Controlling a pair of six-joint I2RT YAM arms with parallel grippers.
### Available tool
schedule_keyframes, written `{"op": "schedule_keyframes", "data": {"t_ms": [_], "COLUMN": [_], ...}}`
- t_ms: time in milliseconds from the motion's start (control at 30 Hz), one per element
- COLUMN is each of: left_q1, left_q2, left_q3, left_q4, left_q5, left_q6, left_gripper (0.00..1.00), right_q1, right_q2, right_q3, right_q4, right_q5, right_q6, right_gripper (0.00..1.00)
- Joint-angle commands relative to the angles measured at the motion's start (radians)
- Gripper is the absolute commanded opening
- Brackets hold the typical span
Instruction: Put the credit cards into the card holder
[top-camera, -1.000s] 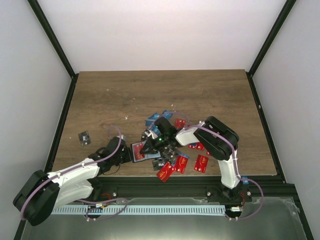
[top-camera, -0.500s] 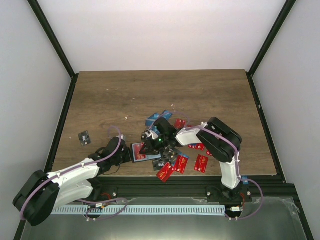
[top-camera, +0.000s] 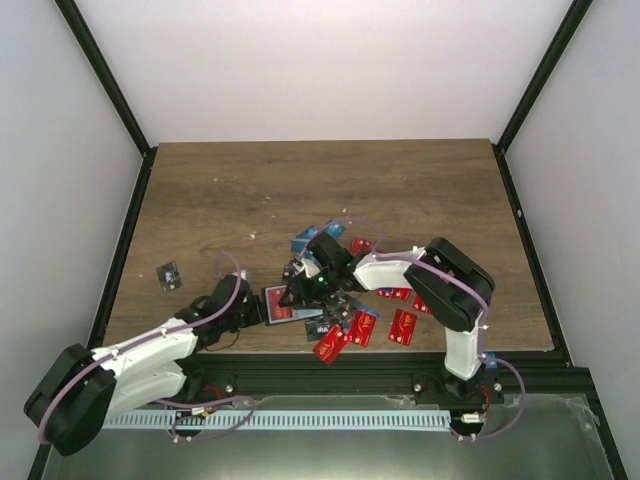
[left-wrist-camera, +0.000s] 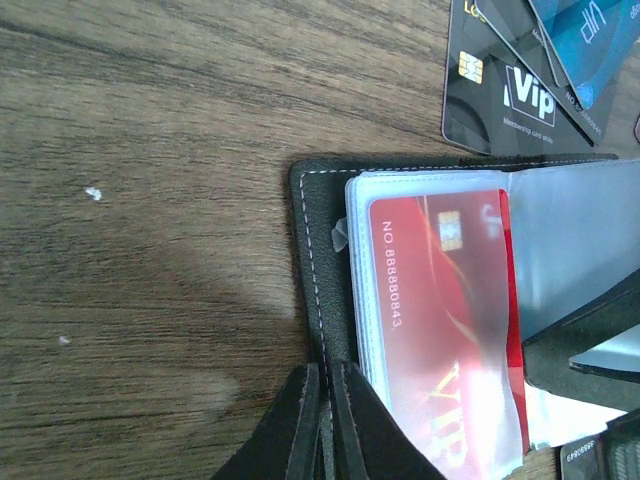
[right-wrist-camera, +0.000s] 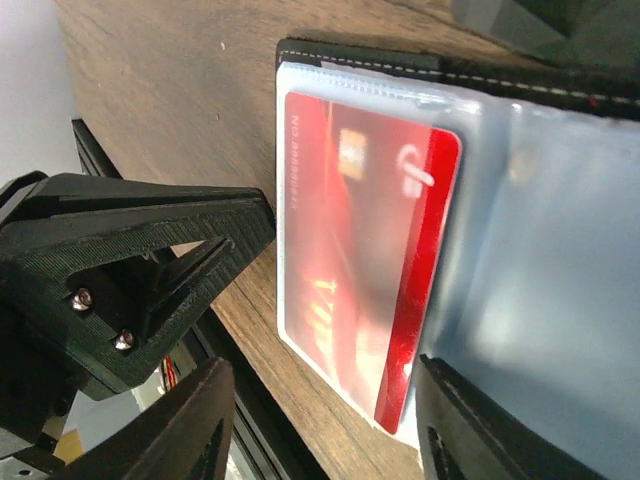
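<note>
The black card holder (top-camera: 270, 303) lies open near the table's front edge. My left gripper (left-wrist-camera: 328, 420) is shut on its stitched black edge (left-wrist-camera: 318, 260). A red credit card (left-wrist-camera: 440, 300) sits inside a clear sleeve of the holder (right-wrist-camera: 360, 55). My right gripper (right-wrist-camera: 322, 368) stands open over the sleeve. The lower end of that red card (right-wrist-camera: 360, 250) lies between its fingers (right-wrist-camera: 190, 430), untouched. In the top view the right gripper (top-camera: 298, 292) hovers over the holder and the left gripper (top-camera: 256, 310) is at the holder's left side. More credit cards, red (top-camera: 362, 327) and blue (top-camera: 305, 240), lie scattered around.
A black VIP card (left-wrist-camera: 500, 90) and a blue card (left-wrist-camera: 590, 40) lie just beyond the holder. One black card (top-camera: 168, 275) rests alone at the left. The table's front rail (top-camera: 350, 365) runs close in front of the holder. The left gripper's black frame (right-wrist-camera: 130, 260) is beside the sleeve.
My right gripper has opened. The right arm's elbow has shifted slightly right. The left gripper keeps its hold.
</note>
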Motion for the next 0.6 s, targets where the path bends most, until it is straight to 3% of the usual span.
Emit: {"op": "schedule_keyframes", "data": {"t_ms": [0, 200, 400, 567], "left_q1": [0.001, -0.004, -0.041, -0.132], "left_q2": [-0.017, -0.08, -0.167, -0.198], "left_q3": [-0.003, 0.027, 0.065, 0.084], "left_q4": [-0.015, -0.081, -0.149, -0.126], "left_q5": [-0.005, -0.018, -0.025, -0.028], "left_q6": [0.012, 0.02, 0.022, 0.025], "left_gripper": [0.06, 0.05, 0.09, 0.13], "right_q1": [0.008, 0.01, 0.015, 0.027], "right_q2": [-0.056, -0.165, -0.34, -0.516], "right_q3": [0.041, 0.032, -0.056, -0.181], "right_q4": [-0.061, -0.155, -0.219, -0.289], "right_q5": [0.03, 0.113, 0.202, 0.295], "right_q6": [-0.034, -0.069, -0.053, 0.016], "right_gripper": [0.54, 0.71, 0.96, 0.99]}}
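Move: The red card in the card holder's left pocket lies nearly under the right hand, about 1 cm ahead, 1 cm to its left and 2 cm below. The empty clear pocket is some 5 cm to that hand's right and 1 cm back. Black cards lie about 6 cm ahead and 2 cm right of it, more black cards about 7 cm back and 8 cm right. From the left hand, at the holder's left edge, the red card is about 4 cm right and 1 cm ahead. The pocketed red card is left behind as the right hand climbs away from it, slowly and then fast, about 8 cm up and then also some 4 cm right towards the empty pocket's side, its fingers spreading from half open to wide. The holder's left edge comes free of the nearly shut left fingertips, which rise about 4 cm, drifting right towards the red card's side. ##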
